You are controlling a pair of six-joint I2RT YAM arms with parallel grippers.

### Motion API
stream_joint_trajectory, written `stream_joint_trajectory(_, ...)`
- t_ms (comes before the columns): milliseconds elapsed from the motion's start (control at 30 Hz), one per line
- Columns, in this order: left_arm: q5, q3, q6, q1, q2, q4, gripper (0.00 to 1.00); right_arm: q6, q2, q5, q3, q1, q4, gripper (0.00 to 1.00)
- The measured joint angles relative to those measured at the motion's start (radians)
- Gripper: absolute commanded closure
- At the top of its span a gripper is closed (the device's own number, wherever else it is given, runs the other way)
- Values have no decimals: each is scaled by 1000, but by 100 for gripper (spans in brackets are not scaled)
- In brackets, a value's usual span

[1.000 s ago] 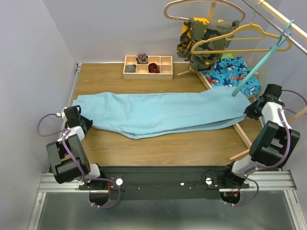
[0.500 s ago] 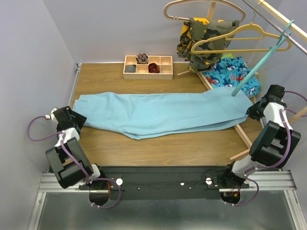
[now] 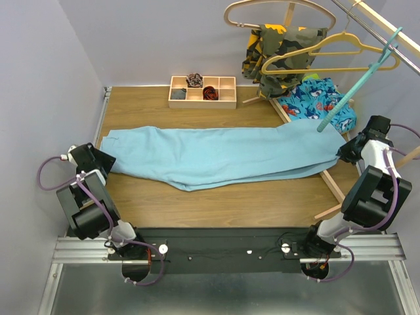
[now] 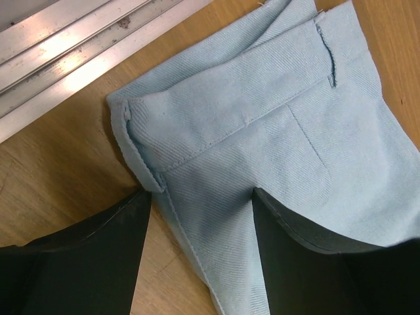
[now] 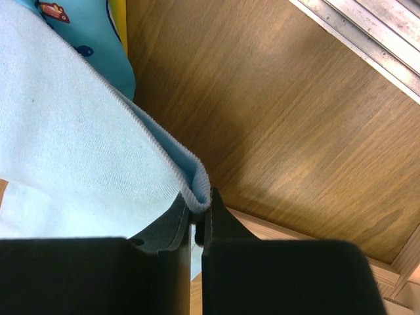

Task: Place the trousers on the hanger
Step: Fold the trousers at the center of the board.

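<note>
The light sky-blue trousers (image 3: 223, 154) lie stretched flat across the wooden table, waistband at the left. My left gripper (image 3: 105, 164) stands open at that end. In the left wrist view its fingertips (image 4: 200, 193) straddle the cloth just below the waistband (image 4: 262, 118) without pinching it. My right gripper (image 3: 341, 154) is shut on the trousers' right end. In the right wrist view a folded hem edge (image 5: 197, 180) is clamped between the fingertips (image 5: 200, 200). The teal hanger (image 3: 357, 79) hangs from the rail at the upper right, slanting down to just above the right end of the trousers.
A wooden compartment tray (image 3: 201, 92) sits at the back. At the back right are a camouflage garment (image 3: 275, 49), a yellow hanger (image 3: 328, 56), a pale wooden hanger (image 3: 275, 10) and a shark-print cloth (image 3: 315, 98). A wooden rack beam (image 3: 331, 184) runs by my right arm.
My left gripper opened, let go of the waistband and drew back to the left. The right gripper kept its hold on the hem and did not move.
</note>
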Motion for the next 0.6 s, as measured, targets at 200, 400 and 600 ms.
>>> stream_joint_trajectory(200, 11, 26, 5, 0, 34, 5, 58, 0, 0, -2, 0, 0, 0, 99)
stream_joint_trajectory(400, 26, 65, 27, 0, 72, 0, 100, 0, 0, -3, 0, 0, 0, 92)
stream_joint_trajectory(600, 44, 94, 68, 0, 82, -34, 100, -24, -1, -6, 0, -1, 4, 21)
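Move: The trousers' near waist corner lies only about 2 cm ahead of the open left fingers and about 1 cm below them. The far waist corner is some 14 cm ahead and 1 cm right, and the table's metal side rail is roughly 7 cm left, level with the hand. At the right end, the leg hem is already in the right fingers. The patterned blue cloth lies about 21 cm ahead of that hand and 9 cm left. The trousers' near waist corner is pinched between the left fingers, which slide forward barely 2 cm along the table, astride the edge, and close nearly shut on it while the hand stays low. The right hand stays in place over the leg hem and, at the very end, opens about halfway to let go. ##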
